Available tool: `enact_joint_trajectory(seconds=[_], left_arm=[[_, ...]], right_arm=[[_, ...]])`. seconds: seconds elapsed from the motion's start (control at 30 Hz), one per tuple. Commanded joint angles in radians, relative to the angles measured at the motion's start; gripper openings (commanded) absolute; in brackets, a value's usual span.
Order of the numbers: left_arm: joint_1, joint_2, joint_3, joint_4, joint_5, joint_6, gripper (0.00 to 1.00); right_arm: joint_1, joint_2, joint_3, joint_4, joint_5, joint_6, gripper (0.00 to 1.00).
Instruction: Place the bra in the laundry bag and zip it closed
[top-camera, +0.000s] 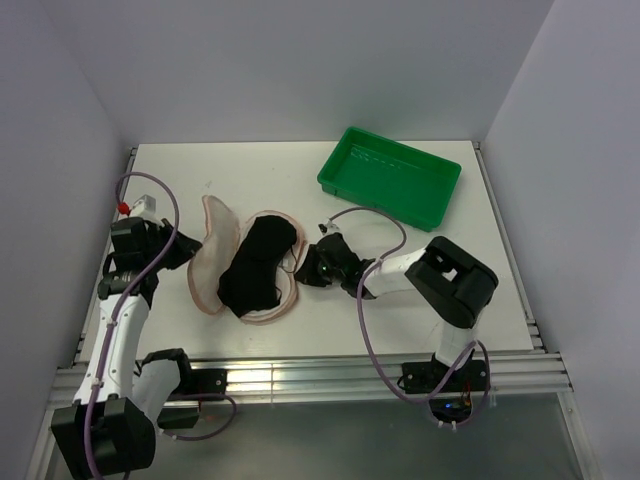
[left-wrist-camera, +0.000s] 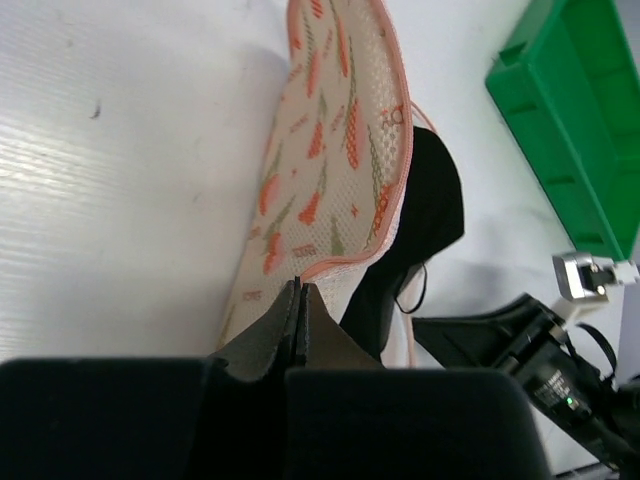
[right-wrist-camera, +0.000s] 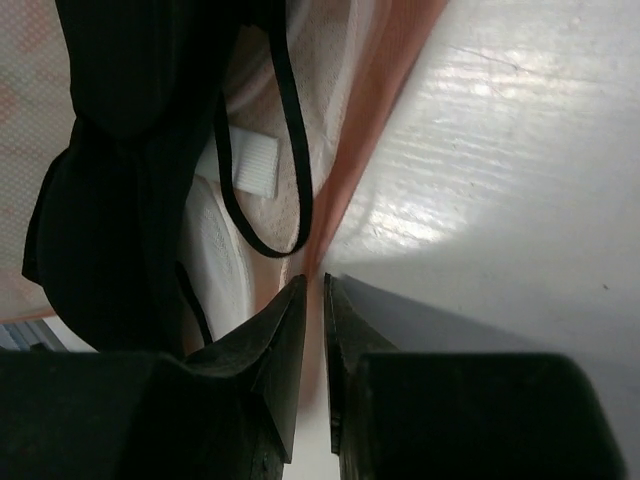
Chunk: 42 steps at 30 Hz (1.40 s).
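The laundry bag (top-camera: 212, 250) lies open in two peach-pink halves; its printed left half (left-wrist-camera: 330, 150) stands tilted up. On the right half lies the black bra (top-camera: 255, 265), also in the left wrist view (left-wrist-camera: 425, 220). My left gripper (top-camera: 190, 258) is at the left half's outer left edge, its jaws (left-wrist-camera: 298, 285) shut, with the pink zip rim running right into the tips. My right gripper (top-camera: 300, 270) is at the bag's right rim. Its jaws (right-wrist-camera: 313, 285) have a thin gap with the pink rim (right-wrist-camera: 390, 90) in it. The bra (right-wrist-camera: 110, 180) and a thin strap (right-wrist-camera: 290, 150) lie just left of them.
A green plastic tray (top-camera: 390, 175) stands at the back right, and shows in the left wrist view (left-wrist-camera: 570, 130). White walls close the table on three sides. A white label (right-wrist-camera: 250, 165) sits inside the bag near the strap.
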Motion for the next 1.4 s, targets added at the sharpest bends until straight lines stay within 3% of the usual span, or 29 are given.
enact_joint_trajectory(seconds=[0.0,0.2,0.5,0.8,0.87,0.9,0.97,1.1,1.23,1.37], left_arm=[[-0.027,-0.022,0.003,0.03,0.048,-0.023,0.0],[-0.136,-0.03,0.022,0.057,0.031,-0.089,0.0],[-0.439,0.005,0.008,0.197,-0.067,-0.255,0.0],[-0.697,0.188,-0.024,0.349,-0.172,-0.341,0.01],[-0.711,0.217,-0.024,0.349,-0.187,-0.341,0.11],[-0.719,0.222,-0.024,0.346,-0.187,-0.338,0.24],[-0.723,0.225,-0.02,0.338,-0.201,-0.33,0.41],[-0.725,0.215,0.003,0.314,-0.219,-0.299,0.55],[-0.725,0.214,0.057,0.266,-0.277,-0.221,0.6],[-0.687,0.248,0.132,0.257,-0.322,-0.169,0.61]], right_arm=[[-0.006,0.036,0.056,0.037,-0.009,0.008,0.2],[-0.004,0.063,0.093,0.026,-0.021,-0.007,0.17],[-0.007,0.105,0.152,0.001,-0.061,-0.034,0.16],[-0.021,0.089,0.137,0.003,-0.064,-0.034,0.16],[-0.026,0.076,0.128,0.003,-0.066,-0.034,0.17],[-0.029,0.066,0.125,0.001,-0.064,-0.034,0.18],[-0.036,0.053,0.113,0.001,-0.061,-0.034,0.19],[-0.041,0.011,0.091,-0.003,-0.053,-0.035,0.24],[-0.043,-0.052,0.045,-0.009,-0.04,-0.041,0.32],[-0.04,-0.131,-0.024,0.0,-0.033,-0.025,0.47]])
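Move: The left fingers already pinch the raised edge of the laundry bag's flap. The bag's right rim, where that edge is taken, lies about 23 cm to this hand's right, 3 cm farther out and 14 cm below, with the bra about 13 cm to its right and 4 cm ahead, also some 14 cm down. For the right hand, the same rim is right at its fingertips, barely 1 cm ahead and to the left; the bra's middle is about 10 cm left and 5 cm ahead. Swing the left gripper about 20 cm right across the bra, carrying the pinched flap edge towards the bag's right rim, turning clockwise some 20 degrees. Dip about 5 cm at the end, open wide to let the flap go, then start back up. Keep the right fingertips low at the rim, easing them slightly left and forward, then open them and lift a couple of centimetres. ##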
